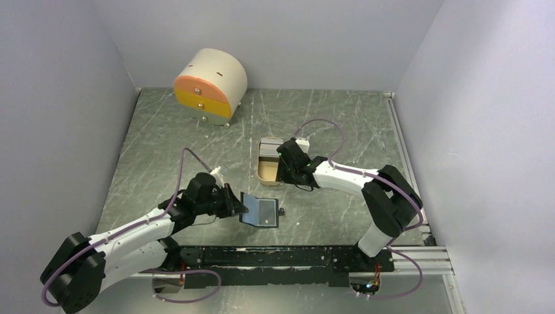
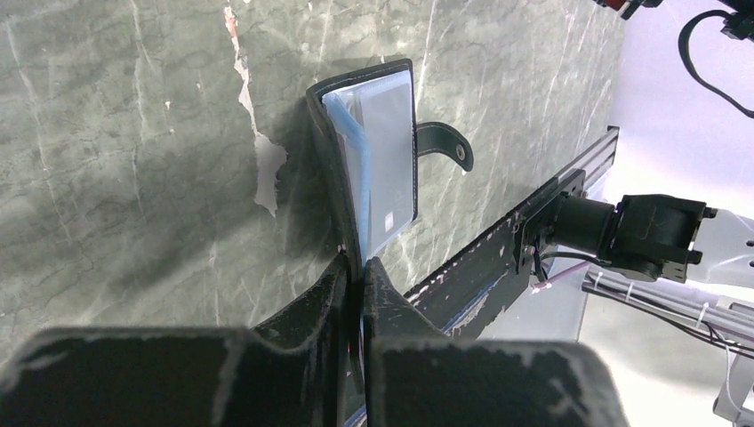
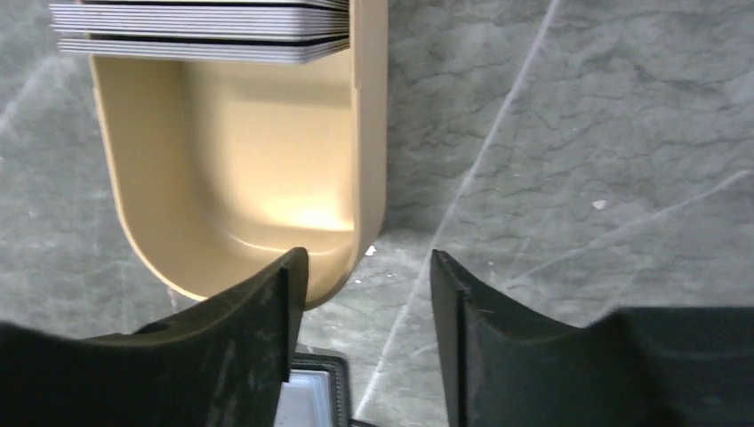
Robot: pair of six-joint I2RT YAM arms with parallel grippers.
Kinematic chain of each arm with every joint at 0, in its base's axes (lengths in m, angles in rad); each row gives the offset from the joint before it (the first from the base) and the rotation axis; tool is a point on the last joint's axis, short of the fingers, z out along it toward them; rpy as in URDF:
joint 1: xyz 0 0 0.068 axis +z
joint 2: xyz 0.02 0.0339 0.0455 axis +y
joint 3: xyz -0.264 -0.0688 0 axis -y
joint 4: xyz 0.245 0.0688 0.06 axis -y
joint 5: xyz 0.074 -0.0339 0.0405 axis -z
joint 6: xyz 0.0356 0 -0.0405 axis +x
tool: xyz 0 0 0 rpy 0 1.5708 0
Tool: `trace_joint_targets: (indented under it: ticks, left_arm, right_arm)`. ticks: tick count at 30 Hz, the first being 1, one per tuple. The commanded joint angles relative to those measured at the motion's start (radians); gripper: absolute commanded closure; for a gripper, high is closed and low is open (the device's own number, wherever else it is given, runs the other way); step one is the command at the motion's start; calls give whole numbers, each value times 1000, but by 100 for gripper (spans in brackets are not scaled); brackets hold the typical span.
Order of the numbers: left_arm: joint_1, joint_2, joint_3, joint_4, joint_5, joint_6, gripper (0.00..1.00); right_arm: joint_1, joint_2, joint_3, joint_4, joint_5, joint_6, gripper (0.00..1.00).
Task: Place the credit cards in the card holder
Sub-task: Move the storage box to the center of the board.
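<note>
The card holder (image 1: 262,210) stands open on the table, black outside with a blue inner face (image 2: 384,151) and a snap tab (image 2: 447,144). My left gripper (image 1: 237,204) is shut on its left flap, and the fingertips (image 2: 348,271) pinch the black edge. A stack of light and dark credit cards (image 3: 200,31) lies at the far end of the tan tray (image 3: 369,133). My right gripper (image 3: 369,267) hangs open over the tray's near right rim, holding nothing. From above, that right gripper (image 1: 283,169) is beside the tray (image 1: 263,175).
A round cream drawer box (image 1: 211,85) with orange and yellow fronts stands at the back left. A black rail (image 1: 288,256) runs along the near edge between the arm bases. Grey walls close in the table on three sides.
</note>
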Motion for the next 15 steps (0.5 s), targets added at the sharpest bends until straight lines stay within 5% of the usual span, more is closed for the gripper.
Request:
trace_joint_targets:
  ticks: [1,8,9,10,15]
  left_arm:
    - [-8,-19,-21,37,0,-10,91]
    - [-8,-18,-36,53,0,-18,91]
    - [-8,-13,-36,57,0,-18,91]
    - [-7,-7,-34,61,3,-18,91]
    - [-7,6,-33,75,15,-24,91]
  right_arm:
    - [7,-41,20,-116,48,-34,39]
    - [7,-177,7,-89,95,-185,18]
    - [6,-190,5,-68,99,-216,3]
    - [6,-195,11,-56,108,-247,0]
    - [2,-105,124,-29,75,-590,2]
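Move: The storage box, just drawn back, has its middle about 7 cm ahead of the right hand, 4 cm to its left and 2 cm lower, with the fingers astride the near end of its right wall. The card stack stands in the far half, some 11 cm ahead and 4 cm left of the right hand; the open card holder lies 14 cm back and 8 cm left. From the left hand, the box's middle is about 19 cm ahead and 10 cm right. Opening wide as it leaves, the right hand slips about 2 cm to the right and then rises some 6.5 cm off the storage box's near right corner, the fingers coming free of the wall. On the rise the wrist tips the fingertips up and turns counter-clockwise, each about 10 degrees. The left hand keeps its hold on the card holder's raised left cover, sinking about 1 cm. ##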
